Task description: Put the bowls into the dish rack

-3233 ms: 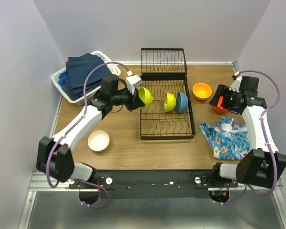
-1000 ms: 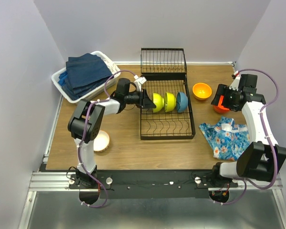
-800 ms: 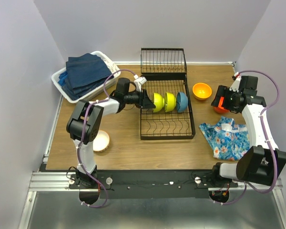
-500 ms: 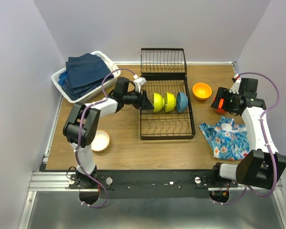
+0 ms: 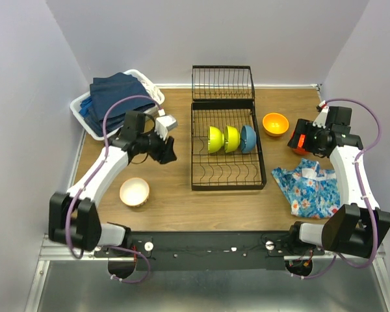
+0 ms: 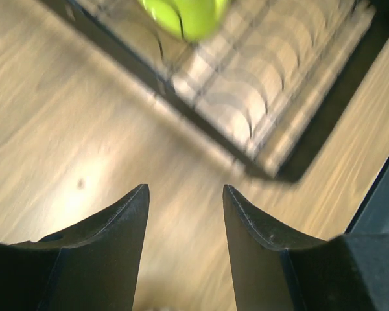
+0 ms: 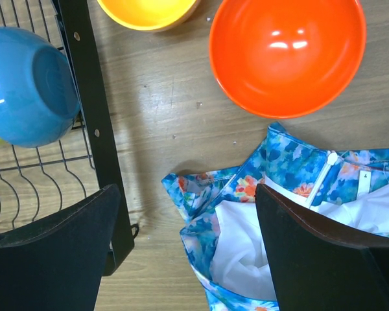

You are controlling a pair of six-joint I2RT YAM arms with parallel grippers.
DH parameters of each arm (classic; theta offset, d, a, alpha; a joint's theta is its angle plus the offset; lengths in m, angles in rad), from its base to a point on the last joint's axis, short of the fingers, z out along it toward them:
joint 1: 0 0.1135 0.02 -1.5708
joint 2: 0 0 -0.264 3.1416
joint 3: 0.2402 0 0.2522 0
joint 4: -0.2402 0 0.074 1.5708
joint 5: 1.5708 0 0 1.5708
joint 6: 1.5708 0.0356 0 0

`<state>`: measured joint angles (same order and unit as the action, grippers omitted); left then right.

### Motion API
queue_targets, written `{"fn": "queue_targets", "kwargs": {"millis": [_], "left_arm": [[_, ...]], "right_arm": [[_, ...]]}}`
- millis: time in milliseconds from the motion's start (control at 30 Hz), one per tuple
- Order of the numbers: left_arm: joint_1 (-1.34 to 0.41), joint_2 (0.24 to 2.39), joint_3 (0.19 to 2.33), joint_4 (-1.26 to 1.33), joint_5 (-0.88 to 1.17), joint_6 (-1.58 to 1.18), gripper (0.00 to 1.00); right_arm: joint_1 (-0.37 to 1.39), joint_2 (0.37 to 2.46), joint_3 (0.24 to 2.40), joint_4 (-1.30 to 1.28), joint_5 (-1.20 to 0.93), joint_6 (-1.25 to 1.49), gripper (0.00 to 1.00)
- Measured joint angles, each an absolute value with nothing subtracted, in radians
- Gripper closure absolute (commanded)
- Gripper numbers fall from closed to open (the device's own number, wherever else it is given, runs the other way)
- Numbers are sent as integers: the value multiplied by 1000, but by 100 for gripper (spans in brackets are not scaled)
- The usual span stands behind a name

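The black wire dish rack holds two lime-yellow bowls and a blue bowl standing on edge in a row. My left gripper is open and empty, over the wood just left of the rack; its wrist view shows one lime bowl and the rack's corner. A white ribbed bowl sits at front left. An orange-yellow bowl sits right of the rack. My right gripper is open above a red-orange bowl.
A floral blue cloth lies at front right, also under my right gripper. A white basket of navy towels stands at back left. The rack's smaller hinged section stands up at the back.
My left gripper let go of the lime bowl, which now stands in the rack, and drew back to the left. The right arm has barely moved.
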<state>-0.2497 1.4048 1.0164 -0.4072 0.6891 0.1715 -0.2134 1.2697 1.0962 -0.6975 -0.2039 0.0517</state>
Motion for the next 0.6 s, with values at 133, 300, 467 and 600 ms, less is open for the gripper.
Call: {"fn": "queue_targets", "kwargs": {"millis": [133, 300, 467, 600], "left_arm": [[-256, 1244, 990, -637, 574, 386, 43], [-255, 1088, 916, -853, 461, 559, 43], [-255, 962, 796, -1000, 385, 655, 45], [-255, 927, 714, -1042, 330, 693, 46]], "right_arm": [[-213, 1269, 1096, -697, -204, 52, 7], [-213, 1269, 1096, -695, -205, 56, 7], [-213, 1269, 1097, -689, -211, 64, 7], [-213, 1270, 1098, -690, -219, 70, 7]]}}
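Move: The white bowl stands on the table about 12 cm back and 14 cm to the left of the left hand, some 12 cm below it. On the other side, the nearest lime bowl in the dish rack is roughly 16 cm right and 6 cm ahead, and the rack's main tray is centred some 21 cm right and 4 cm ahead. From the right hand the white bowl lies about 60 cm left, 15 cm back and 13 cm down. The white bowl is what the left hand comes back for: empty and half open, it swings away from the rack, about 16 cm back and 12 cm left, level at first, then sinking some 7 cm. The wrist turns about 35 degrees on the way, so the fingers go from pointing rightward to pointing mostly down, close by the bowl and still short of touching it. ##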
